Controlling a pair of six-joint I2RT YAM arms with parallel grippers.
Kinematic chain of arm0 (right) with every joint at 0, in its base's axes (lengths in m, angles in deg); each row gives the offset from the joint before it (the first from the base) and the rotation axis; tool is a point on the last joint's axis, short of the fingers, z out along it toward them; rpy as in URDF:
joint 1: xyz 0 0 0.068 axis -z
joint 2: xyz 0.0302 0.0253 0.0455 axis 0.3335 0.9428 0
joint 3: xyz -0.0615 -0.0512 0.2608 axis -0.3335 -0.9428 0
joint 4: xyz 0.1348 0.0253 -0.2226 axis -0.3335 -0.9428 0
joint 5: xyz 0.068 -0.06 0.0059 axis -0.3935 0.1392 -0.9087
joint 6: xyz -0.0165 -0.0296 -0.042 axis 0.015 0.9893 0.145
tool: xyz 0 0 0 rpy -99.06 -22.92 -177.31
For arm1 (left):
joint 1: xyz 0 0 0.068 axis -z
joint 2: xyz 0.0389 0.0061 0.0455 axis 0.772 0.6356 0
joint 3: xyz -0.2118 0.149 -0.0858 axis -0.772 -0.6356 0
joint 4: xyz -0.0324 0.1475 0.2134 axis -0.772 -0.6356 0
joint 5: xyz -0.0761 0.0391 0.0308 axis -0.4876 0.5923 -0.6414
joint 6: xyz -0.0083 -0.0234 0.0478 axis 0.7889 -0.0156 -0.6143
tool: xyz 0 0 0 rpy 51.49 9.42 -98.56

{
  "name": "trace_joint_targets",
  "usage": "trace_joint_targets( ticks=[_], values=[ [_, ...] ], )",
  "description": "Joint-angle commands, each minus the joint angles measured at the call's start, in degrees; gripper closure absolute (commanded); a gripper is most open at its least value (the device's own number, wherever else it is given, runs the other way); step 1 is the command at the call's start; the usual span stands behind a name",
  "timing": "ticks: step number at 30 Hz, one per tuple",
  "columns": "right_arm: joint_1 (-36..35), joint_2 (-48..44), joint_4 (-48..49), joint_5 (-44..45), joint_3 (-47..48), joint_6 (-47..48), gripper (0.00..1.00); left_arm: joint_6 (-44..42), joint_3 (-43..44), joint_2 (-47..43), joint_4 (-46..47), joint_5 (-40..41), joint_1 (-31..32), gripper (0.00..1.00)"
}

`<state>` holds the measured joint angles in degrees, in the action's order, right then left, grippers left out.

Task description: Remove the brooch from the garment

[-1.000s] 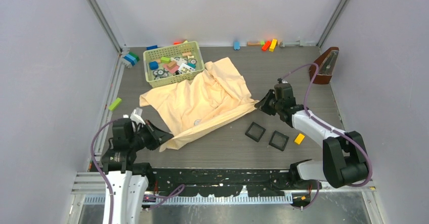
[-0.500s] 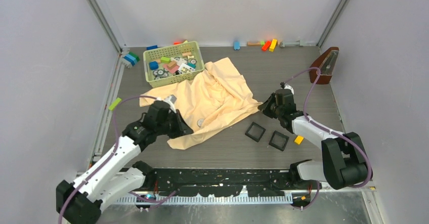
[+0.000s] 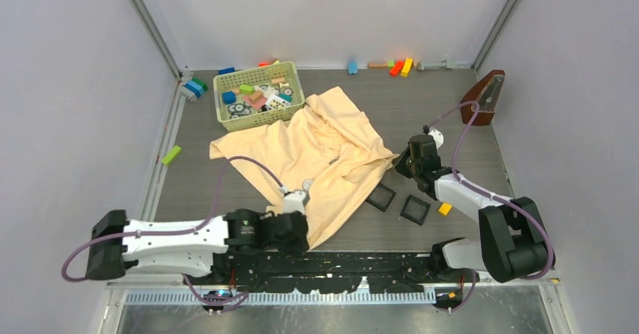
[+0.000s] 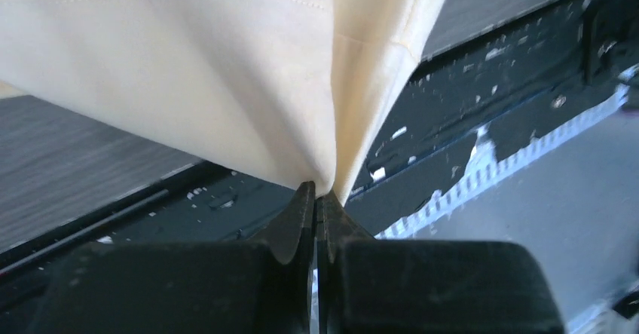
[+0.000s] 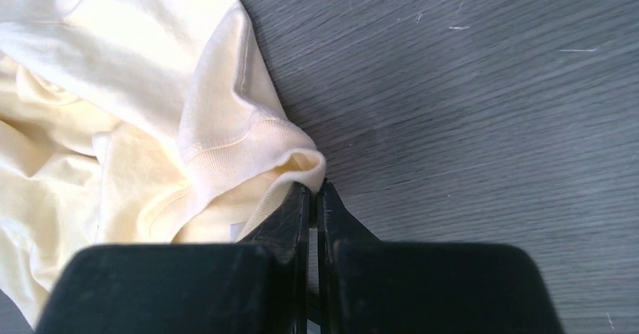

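Note:
The garment (image 3: pixel 324 149) is a pale yellow top spread from the basket toward the table's front edge. A tiny pale glinting spot on its lower middle looks like the brooch (image 3: pixel 307 185). My left gripper (image 3: pixel 298 232) lies low at the front edge, shut on the garment's near corner (image 4: pixel 324 85). In the left wrist view its jaws (image 4: pixel 316 194) pinch a fold of cloth. My right gripper (image 3: pixel 401 164) is shut on the ribbed edge (image 5: pixel 249 153) at the garment's right side. The cloth is nipped between the tips (image 5: pixel 314 187). The wrist views do not show the brooch.
Two black square trays (image 3: pixel 380 196) (image 3: pixel 415 209) sit right of the garment, with an orange block (image 3: pixel 445 207) beside them. A green basket (image 3: pixel 258 95) of blocks stands at the back left. A brown metronome (image 3: pixel 482 98) is at the right. A green block (image 3: pixel 171 154) lies at the left.
My left arm swung from the left side to the front centre, dragging the garment's near corner toward the front edge. The right gripper shifted slightly nearer with its edge of cloth.

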<state>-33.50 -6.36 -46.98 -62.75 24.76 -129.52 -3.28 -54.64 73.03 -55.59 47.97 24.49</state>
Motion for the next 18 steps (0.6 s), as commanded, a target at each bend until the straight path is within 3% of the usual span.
trace_joint_targets(
  ticks=[1,7,13,14,16,17,18],
  values=[
    [0.4,-4.1,1.0,6.7,-1.0,0.0,0.99,7.0,5.8,6.5,-3.1,12.5,12.0,1.0],
    [0.5,-6.2,0.1,8.8,-2.1,0.3,0.99,10.2,8.4,12.6,-4.2,14.7,17.8,1.0],
    [0.4,-12.0,-6.7,21.5,-2.9,-2.6,1.0,8.5,10.9,16.1,-2.7,13.8,21.8,0.97],
    [0.4,-13.7,-6.6,21.8,-3.9,-2.6,0.99,7.6,11.0,16.1,-2.2,13.7,21.8,0.87],
    [0.4,-16.1,-5.3,20.7,-5.2,-1.1,0.86,6.0,11.0,15.3,-2.0,14.4,21.7,0.57],
    [0.4,-17.3,-4.5,18.4,-5.9,-0.4,0.66,5.1,11.2,14.2,-2.2,15.1,21.7,0.44],
    [0.4,-17.8,-3.5,17.4,-6.2,0.5,0.57,4.1,11.4,12.7,-2.9,15.5,21.7,0.36]
  ],
)
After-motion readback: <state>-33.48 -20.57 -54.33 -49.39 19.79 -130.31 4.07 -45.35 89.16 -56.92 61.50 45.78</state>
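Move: Each gripper already pinches an end of the garment. The grey patch that looks like the brooch lies about 24 cm ahead of the left hand, 7 cm to its right and some 6 cm lower; a pale disc on the cloth is 18 cm ahead, straight in line. From the right hand the brooch is about 17 cm left and 1 cm ahead, 3 cm lower, with one black frame 9 cm back and 4 cm left, the other 12 cm back and 5 cm right. Draw the left gripper about 5 cm back and 4 cm right, out past the table's front edge with the hem still pinched, then open its fingers to let go. Meanwhile pull the right gripper some 5 cm right and 3 cm back by the cuff, speeding up, rising slightly and turning about 10 degrees clockwise, and begin opening its fingers at the end. ##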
